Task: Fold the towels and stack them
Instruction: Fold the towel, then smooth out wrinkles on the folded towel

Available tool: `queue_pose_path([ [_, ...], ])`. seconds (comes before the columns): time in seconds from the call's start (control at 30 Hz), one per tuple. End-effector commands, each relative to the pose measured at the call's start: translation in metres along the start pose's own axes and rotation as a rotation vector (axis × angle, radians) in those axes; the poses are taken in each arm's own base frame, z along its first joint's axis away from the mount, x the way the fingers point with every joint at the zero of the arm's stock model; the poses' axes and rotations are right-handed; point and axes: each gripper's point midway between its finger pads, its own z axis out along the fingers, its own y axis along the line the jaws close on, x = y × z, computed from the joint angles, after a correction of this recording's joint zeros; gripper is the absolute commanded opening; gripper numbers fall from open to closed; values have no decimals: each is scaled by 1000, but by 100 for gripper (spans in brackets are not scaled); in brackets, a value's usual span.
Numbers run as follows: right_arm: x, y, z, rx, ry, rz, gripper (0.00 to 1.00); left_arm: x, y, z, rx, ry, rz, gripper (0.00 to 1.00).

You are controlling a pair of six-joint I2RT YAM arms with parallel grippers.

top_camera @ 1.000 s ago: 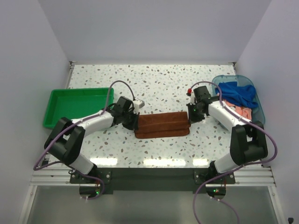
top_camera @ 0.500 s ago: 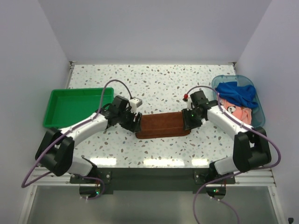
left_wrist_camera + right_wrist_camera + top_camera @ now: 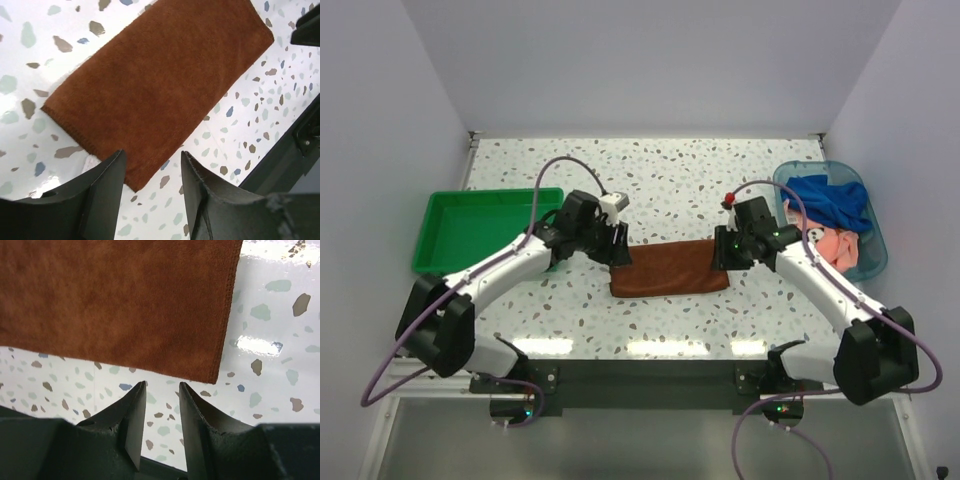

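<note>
A rust-brown towel [image 3: 668, 270] lies folded flat in a long strip on the speckled table, also seen in the left wrist view [image 3: 160, 85] and the right wrist view [image 3: 120, 305]. My left gripper [image 3: 619, 249] hovers over its left end, open and holding nothing [image 3: 152, 155]. My right gripper [image 3: 721, 252] hovers at its right end, open and empty, just off the towel's edge [image 3: 162, 385]. A royal blue towel [image 3: 830, 198] and a pink towel [image 3: 836, 243] lie crumpled in the clear blue tub [image 3: 876, 260] at the right.
A green tray [image 3: 480, 228] stands at the table's left edge. The tub stands against the right wall. White walls close in the left, back and right sides. The arms' bases and cables sit along the near edge.
Both grippers have opened and let go of the rust-brown towel, which now lies as one flat strip. Both have lifted and drawn back slightly toward the far side.
</note>
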Motion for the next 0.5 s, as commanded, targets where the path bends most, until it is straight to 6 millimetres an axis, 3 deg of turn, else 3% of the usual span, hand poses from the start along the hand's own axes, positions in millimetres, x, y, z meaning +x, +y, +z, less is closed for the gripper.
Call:
queue_pose_path([
  [0.0, -11, -4, 20, 28, -56, 87, 37, 0, -22, 17, 76, 29, -16, 52],
  [0.23, 13, -27, 50, 106, -44, 186, 34, 55, 6, 45, -15, 184, -69, 35],
  [0.3, 24, -33, 57, 117, -23, 201, 33, 67, 15, 48, -50, 207, -83, 31],
  [0.37, 36, -42, 62, 141, -3, 220, 33, 81, 30, 48, -123, 235, -91, 19],
  [0.47, 46, -52, 63, 171, 11, 240, 33, 92, 44, 46, -192, 240, -117, 13],
])
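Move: The folded brown towel's near left corner lies some 5 cm back, 1 cm left of and 10 cm below the left hand; the towel's middle is about 2 cm ahead and 11 cm right of that hand, the green tray roughly 12 cm ahead and 32 cm left. Its near right corner lies around 2 cm back, 3 cm right of and 10 cm below the right hand, with the blue basket some 16 cm ahead and 30 cm right. The towel's two near corners are approached together. The left hand sinks about 10 cm and draws back a few, swinging right and then left again, its fingers tipping steeper and closing most of the way to pinch the left corner; the right hand drops some 8 cm, easing right and back as it turns clockwise, fingers still part open, down close to the right corner. ##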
